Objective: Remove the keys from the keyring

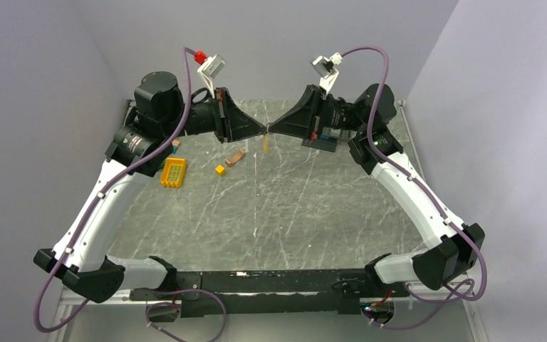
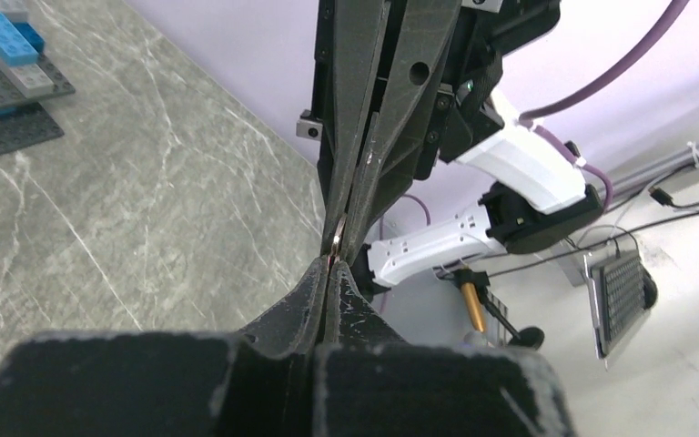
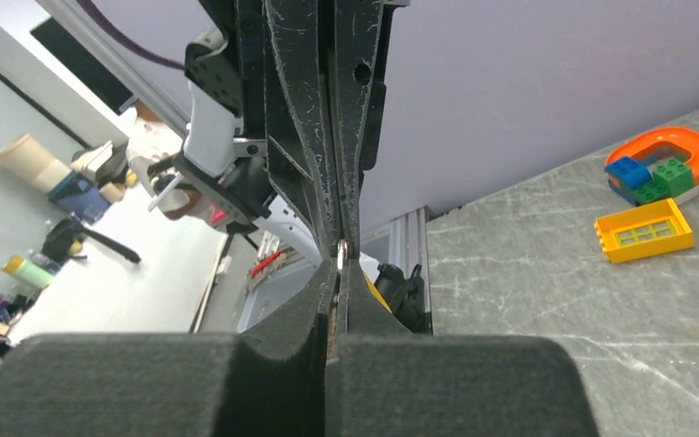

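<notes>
My left gripper [image 1: 260, 131] and my right gripper [image 1: 271, 131] meet tip to tip above the far middle of the table. Both are shut on the keyring [image 1: 266, 132], a thin grey metal loop that barely shows between the tips. In the left wrist view the keyring [image 2: 341, 238] glints between the right gripper's fingers, just beyond my left gripper [image 2: 332, 266]. In the right wrist view the keyring [image 3: 340, 249] glints at my right gripper [image 3: 338, 264]. The yellow key [image 1: 265, 144] hangs below the tips; it shows partly behind a finger in the right wrist view [image 3: 378, 296].
On the table to the left lie a yellow studded brick [image 1: 173, 172], a small yellow cube [image 1: 220, 169] and a tan piece [image 1: 236, 157]. An orange curved piece with blocks [image 3: 664, 146] lies farther left. A grey baseplate with blue bricks [image 2: 0, 91] lies under the right arm.
</notes>
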{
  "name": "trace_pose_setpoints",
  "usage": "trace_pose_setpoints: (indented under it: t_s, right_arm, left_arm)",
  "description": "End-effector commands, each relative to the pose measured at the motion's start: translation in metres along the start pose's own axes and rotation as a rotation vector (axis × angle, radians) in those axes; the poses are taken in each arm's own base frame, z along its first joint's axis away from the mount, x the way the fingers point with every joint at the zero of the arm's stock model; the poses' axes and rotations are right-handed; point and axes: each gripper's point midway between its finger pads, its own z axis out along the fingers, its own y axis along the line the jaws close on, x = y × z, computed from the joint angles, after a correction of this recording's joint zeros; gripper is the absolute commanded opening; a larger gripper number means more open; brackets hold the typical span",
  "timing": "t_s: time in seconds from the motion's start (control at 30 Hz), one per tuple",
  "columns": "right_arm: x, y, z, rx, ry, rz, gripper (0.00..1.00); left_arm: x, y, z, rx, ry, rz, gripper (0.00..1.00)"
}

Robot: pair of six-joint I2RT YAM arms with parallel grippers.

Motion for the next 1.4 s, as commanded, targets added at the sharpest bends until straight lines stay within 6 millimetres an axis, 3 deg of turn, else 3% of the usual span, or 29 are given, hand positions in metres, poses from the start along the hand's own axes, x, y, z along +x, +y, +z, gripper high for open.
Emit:
trace_pose_setpoints:
  t_s: [0.0, 0.27, 0.47, 0.7, 0.77, 0.9, 0.93, 1.03, 1.2, 1.37]
  right_arm:
    - [-0.032, 0.039, -0.005, -0.063, -0.153, -0.088, 0.0]
    - [-0.038, 0.047, -0.006, -0.109, -0.208, -0.075, 0.0]
    - [-0.036, 0.051, -0.007, -0.13, -0.23, -0.044, 0.0]
    - [-0.033, 0.052, -0.009, -0.126, -0.231, -0.046, 0.0]
    - [-0.033, 0.052, -0.009, -0.125, -0.231, -0.049, 0.0]
    - [-0.03, 0.051, -0.01, -0.119, -0.235, -0.046, 0.0]
    - [-0.029, 0.051, -0.011, -0.113, -0.234, -0.049, 0.0]
    - [-0.024, 0.048, -0.012, -0.092, -0.213, -0.048, 0.0]
    - [-0.015, 0.046, -0.011, -0.084, -0.147, -0.067, 0.0]
    - [-0.005, 0.044, -0.011, -0.07, -0.063, -0.098, 0.0]
  left_arm:
    - [-0.026, -0.02, -0.002, -0.017, -0.137, 0.05, 0.0]
    - [-0.027, -0.027, 0.004, -0.102, -0.225, 0.067, 0.0]
    - [-0.033, -0.02, 0.002, -0.183, -0.329, 0.042, 0.0]
    - [-0.035, -0.022, 0.007, -0.193, -0.334, 0.049, 0.0]
    - [-0.035, -0.022, 0.006, -0.201, -0.327, 0.053, 0.1]
    - [-0.035, -0.021, -0.002, -0.237, -0.322, 0.073, 0.63]
    - [-0.035, -0.021, -0.005, -0.248, -0.321, 0.084, 0.73]
    - [-0.036, -0.025, -0.019, -0.277, -0.314, 0.126, 0.9]
    - [-0.039, -0.042, -0.039, -0.273, -0.259, 0.235, 0.94]
    - [-0.026, -0.053, -0.04, -0.215, -0.126, 0.291, 0.92]
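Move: The keyring sits right between the two sets of closed fingertips, about 1 cm to the right of the left hand's point and 1 cm to the left of the right hand's, level and in line with both. Its yellow tag hangs narrow side on, roughly 4 cm below the left hand's point and 1 cm to its right. Both hands are high over the table, with nothing else close. The keyring, still in the right fingers and met by the closed left tips, is first carried up about 3 cm by both hands, the left turning counter-clockwise some 20 degrees and the right rolling about 10, its left side rising. Then the left fingers open wide and back off up, left and towards the base; the right hand keeps its pinch, easing slightly back and right, then sinking a little. ##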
